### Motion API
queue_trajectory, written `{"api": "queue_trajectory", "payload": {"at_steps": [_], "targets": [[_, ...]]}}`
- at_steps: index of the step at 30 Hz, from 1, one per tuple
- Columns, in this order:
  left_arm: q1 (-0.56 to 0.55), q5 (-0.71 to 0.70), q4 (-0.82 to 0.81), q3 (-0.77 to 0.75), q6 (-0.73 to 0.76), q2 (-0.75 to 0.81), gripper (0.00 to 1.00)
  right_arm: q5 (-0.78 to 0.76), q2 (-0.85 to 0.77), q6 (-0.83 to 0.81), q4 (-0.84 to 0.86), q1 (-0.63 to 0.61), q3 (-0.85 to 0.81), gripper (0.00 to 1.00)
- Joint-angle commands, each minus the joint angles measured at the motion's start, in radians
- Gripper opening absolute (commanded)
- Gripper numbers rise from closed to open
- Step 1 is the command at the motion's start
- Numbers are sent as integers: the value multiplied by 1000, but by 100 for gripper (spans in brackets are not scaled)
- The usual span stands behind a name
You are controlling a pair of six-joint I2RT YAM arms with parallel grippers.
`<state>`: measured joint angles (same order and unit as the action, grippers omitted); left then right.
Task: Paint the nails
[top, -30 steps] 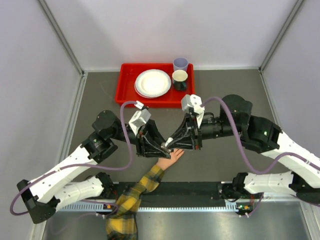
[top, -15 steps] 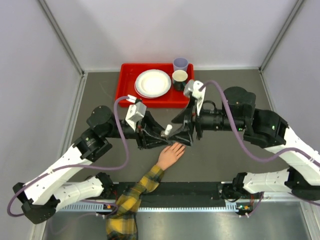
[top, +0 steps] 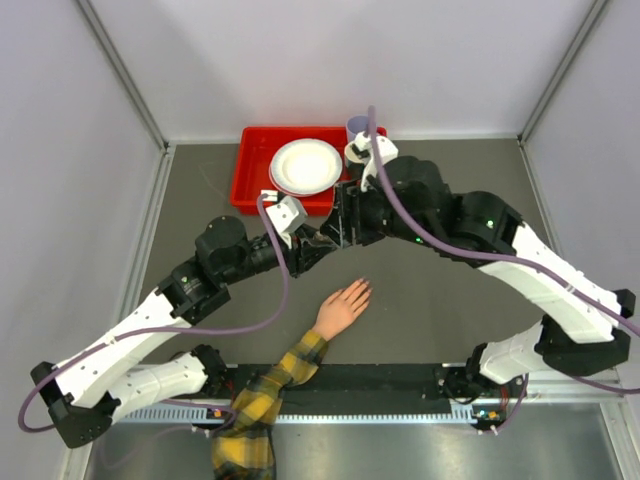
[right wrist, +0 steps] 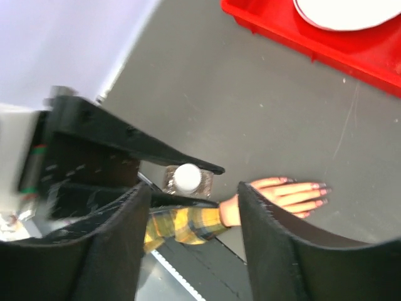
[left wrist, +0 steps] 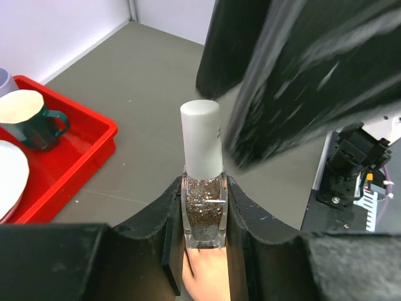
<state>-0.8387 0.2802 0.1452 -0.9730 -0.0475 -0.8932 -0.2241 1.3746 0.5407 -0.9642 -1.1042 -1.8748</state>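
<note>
The pale mannequin hand (top: pixel 342 306) lies palm down on the grey table, its arm in a yellow-and-black plaid sleeve (top: pixel 268 385). The nails (right wrist: pixel 319 190) show pink at the fingertips. My left gripper (left wrist: pixel 202 219) is shut on a small clear bottle (left wrist: pixel 202 210) of glittery polish with a white cap (left wrist: pixel 200 138), held upright just beyond the hand. My right gripper (right wrist: pixel 191 244) hangs above it, open, with nothing between its fingers. In the top view the left gripper (top: pixel 322 247) and right gripper (top: pixel 340 228) meet between the hand and the tray.
A red tray (top: pixel 252 180) at the back holds a white plate (top: pixel 305 166), a dark green mug (left wrist: pixel 34 119) and a lilac cup (top: pixel 360 127). White walls close the table on three sides. A black rail (top: pixel 400 378) runs along the near edge.
Both grippers have moved away from the hand toward the tray. The right gripper has opened and is above the capped bottle. The left gripper still holds the bottle.
</note>
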Motion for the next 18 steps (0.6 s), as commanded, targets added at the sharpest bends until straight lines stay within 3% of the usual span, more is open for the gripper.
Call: {"api": "queue_trajectory", "payload": {"at_steps": [1,6,11,14,17,18], "targets": [[1,-29,-49,3,21,17,0,-18,33,22,-21,-8,-52,53],[0,-19,-50,8,20,20,0,11,46,7,-8,-8,-53,38],[1,20,-33,-4,26,13,0,29,50,-41,-7,-8,-55,30],[1,59,-4,-18,34,11,0,66,47,-77,-7,-8,-50,12],[1,106,2,-20,28,23,0,129,26,-110,15,-2,-26,0],[1,119,2,-23,23,26,0,155,20,-116,22,4,-17,0]]}}
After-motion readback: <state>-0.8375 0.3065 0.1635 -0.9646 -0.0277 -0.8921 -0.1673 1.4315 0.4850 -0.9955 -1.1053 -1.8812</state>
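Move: The right gripper hangs open just above the white cap of the polish bottle: the cap's middle is about 3 cm below it, some 1 cm to its left and level with it fore and aft. Roughly 36 cm below the right hand the mannequin hand lies about 1 cm nearer the base and 2 cm to the right, with the red tray's middle about 29 cm ahead and 4 cm left. For the left hand, which already grips the bottle's body, the cap is about 3 cm straight above. The right hand sinks about 2.5 cm, easing a good 1 cm to its left, to bring its open fingers down astride the cap, and tips only about five degrees as it goes. Staying at that height, it narrows its fingers from a little over half open to nearly shut and pinches the white cap from both sides, while the left hand keeps its grip on the glass body, holds the bottle upright and settles downward by just under 1 cm. ##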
